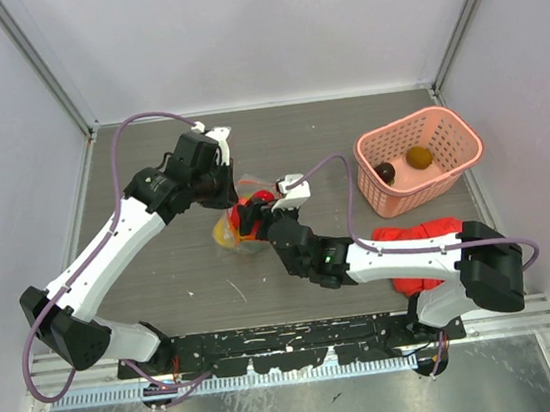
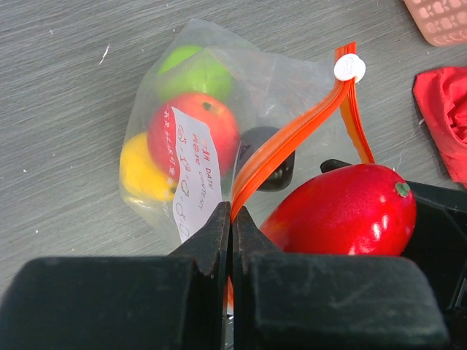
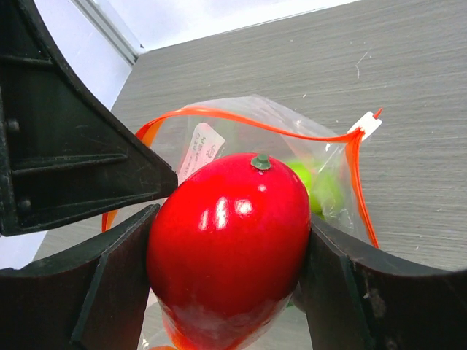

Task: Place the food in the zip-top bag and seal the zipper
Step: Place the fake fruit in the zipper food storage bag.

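Note:
The clear zip-top bag (image 2: 219, 95) lies on the grey table with a green fruit (image 2: 193, 73), a red one (image 2: 193, 131), a yellow one (image 2: 139, 171) and a dark one (image 2: 266, 157) inside. My left gripper (image 2: 232, 219) is shut on the orange zipper (image 2: 292, 135) and lifts that edge, so the mouth stands open. My right gripper (image 3: 232, 222) is shut on a large glossy red fruit (image 3: 230, 240) in the bag's mouth. The fruit's lower end shows behind the plastic. From above, both grippers meet over the bag (image 1: 236, 225).
A pink basket (image 1: 418, 155) at the back right holds a dark brown fruit (image 1: 385, 173) and an orange one (image 1: 419, 157). A red cloth (image 1: 418, 239) lies under my right arm. White walls enclose the table on three sides.

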Available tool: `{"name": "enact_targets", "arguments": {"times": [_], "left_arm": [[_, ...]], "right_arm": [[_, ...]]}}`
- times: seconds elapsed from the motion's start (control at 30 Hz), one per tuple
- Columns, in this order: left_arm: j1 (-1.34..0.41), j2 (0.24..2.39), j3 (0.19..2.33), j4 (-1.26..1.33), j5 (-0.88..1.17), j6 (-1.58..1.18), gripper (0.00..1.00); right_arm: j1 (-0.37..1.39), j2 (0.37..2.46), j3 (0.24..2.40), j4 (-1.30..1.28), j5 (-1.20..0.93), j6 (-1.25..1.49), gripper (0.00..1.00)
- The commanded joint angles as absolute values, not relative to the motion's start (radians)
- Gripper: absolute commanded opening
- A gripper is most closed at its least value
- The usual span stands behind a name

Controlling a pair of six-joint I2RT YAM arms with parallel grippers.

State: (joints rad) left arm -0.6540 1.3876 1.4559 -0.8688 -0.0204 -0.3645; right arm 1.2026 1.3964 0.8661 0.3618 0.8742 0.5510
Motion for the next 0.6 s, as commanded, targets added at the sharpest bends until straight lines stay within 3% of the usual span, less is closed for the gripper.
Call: {"name": "enact_targets", "arguments": {"times": [0.0, 0.27, 0.57], "left_arm": [[-0.65, 1.38, 1.454, -0.838, -0.005, -0.38, 0.0], [-0.65, 1.373, 1.437, -0.829, -0.01, -0.378, 0.0], [-0.649, 1.364, 1.422, -0.83, -0.028, -0.369, 0.0]], "right_arm": [[1.209, 1.389, 0.863, 0.42, 0.858, 0.622, 0.67], [1.209, 1.418, 0.89, 0.384, 0.825, 0.649, 0.9], [1.209, 1.312, 0.908, 0.303, 0.833, 0.582, 0.96]]}}
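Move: The zip-top bag that the held red fruit goes into gapes right under the right hand: its middle is roughly 3 cm ahead, 2 cm to the left and 7 cm below. Inside, the round red apple lies about 5 cm ahead, 2 cm left and 8 cm down; the black fruit some 1 cm ahead and 2 cm right, the yellow fruit about 2 cm ahead and 7 cm left, both 9 cm down. From the left hand the bag's middle is 3 cm ahead, 5 cm right and 7 cm below. The red fruit, already between the right fingers at the bag's mouth, is let go into the bag: the right hand sinks about 1.5 cm and eases about 1 cm left, barely turning, while its fingers spread from three-quarters to nearly fully open. The left hand keeps its pinch on the zipper edge and sinks about 1 cm. ##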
